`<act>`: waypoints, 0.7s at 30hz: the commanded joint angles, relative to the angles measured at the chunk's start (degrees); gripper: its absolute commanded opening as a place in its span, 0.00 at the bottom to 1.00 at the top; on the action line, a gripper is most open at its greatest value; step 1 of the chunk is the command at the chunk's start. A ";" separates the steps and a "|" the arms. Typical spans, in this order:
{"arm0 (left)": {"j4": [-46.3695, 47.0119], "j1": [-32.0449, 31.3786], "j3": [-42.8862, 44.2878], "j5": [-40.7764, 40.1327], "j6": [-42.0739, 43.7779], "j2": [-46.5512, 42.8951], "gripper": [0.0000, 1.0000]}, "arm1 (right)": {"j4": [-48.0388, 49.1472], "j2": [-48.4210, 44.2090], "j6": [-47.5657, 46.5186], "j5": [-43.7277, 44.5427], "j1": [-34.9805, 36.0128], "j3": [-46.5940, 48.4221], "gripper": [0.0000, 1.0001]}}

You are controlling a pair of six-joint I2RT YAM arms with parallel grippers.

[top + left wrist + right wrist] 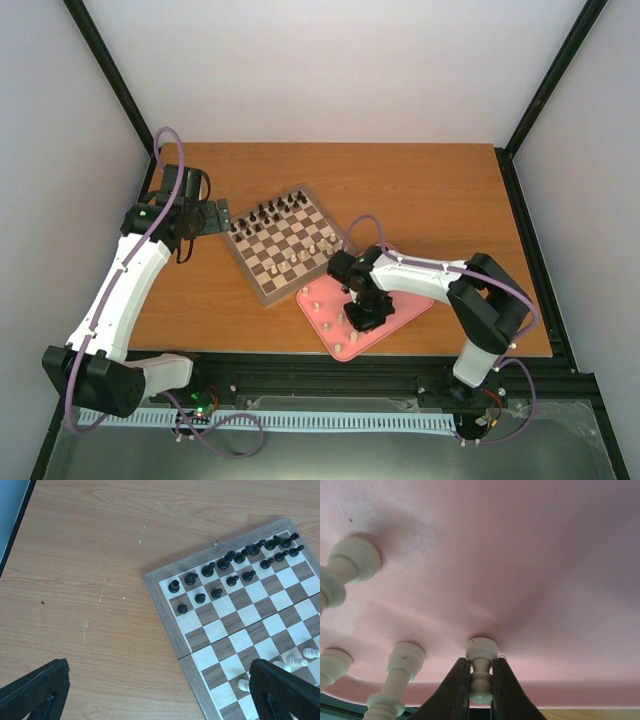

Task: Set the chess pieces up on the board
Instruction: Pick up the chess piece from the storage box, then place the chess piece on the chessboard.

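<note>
The board [262,292] lies at mid-table with dark pieces [272,212] on its far rows and a few cream chess pieces [315,250] near its right corner. More cream pieces [335,318] stand on the pink tray [400,305]. My right gripper [362,318] is down on that tray. In the right wrist view it [481,682] is shut on a cream pawn [481,652] whose base rests on the tray [520,555]. My left gripper [160,700] is open over the table by the board's left border [165,610], holding nothing. Its fingers [35,690] show at the bottom corners.
Three other cream pieces [400,667] stand on the tray just left of the held pawn. Dark pieces [230,567] fill two rows of the board, and a few cream ones [295,661] sit near my left gripper's right finger. The table's near edge runs right at the tray's near corner.
</note>
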 commanded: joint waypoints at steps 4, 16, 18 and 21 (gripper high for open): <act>0.83 0.37 0.58 0.25 0.06 -0.14 1.00 | -7.71 0.43 -1.08 6.92 -0.20 11.39 0.03; -1.42 0.37 6.85 -1.03 0.92 -0.12 1.00 | -17.25 16.25 -7.45 5.61 1.51 48.33 0.03; -1.32 0.37 7.75 -0.79 1.15 0.21 1.00 | -16.98 19.85 -8.73 3.70 2.27 54.23 0.03; -1.31 0.37 8.68 -1.06 1.61 0.57 1.00 | -16.96 25.58 -10.07 0.73 3.84 62.87 0.03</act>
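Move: The white pawn already between the right fingers still stands on the pink tray; the free end square of the board's white pawn row lies about 12 cm ahead and 23 cm left, some 1 cm lower. The row's end pawn is 13 cm ahead, 21 cm left. Two tray pieces stand close: one 2 cm back and 3 cm left, another 2 cm ahead and 6 cm left. From the left hand that square is roughly 5 cm back, 9 cm right, 22 cm down. The white pawn, kept pinched in the shut right fingers, is lifted off the tray and swept towards the board: about 15 cm left, 12 cm forward and 12 cm up. The rise and forward travel ease off while the leftward swing goes on, the wrist tilting some 20 degrees so the fingers swing forward. Late on, the empty, open left hand rises about 4 cm, its fingers tipping up slightly. ##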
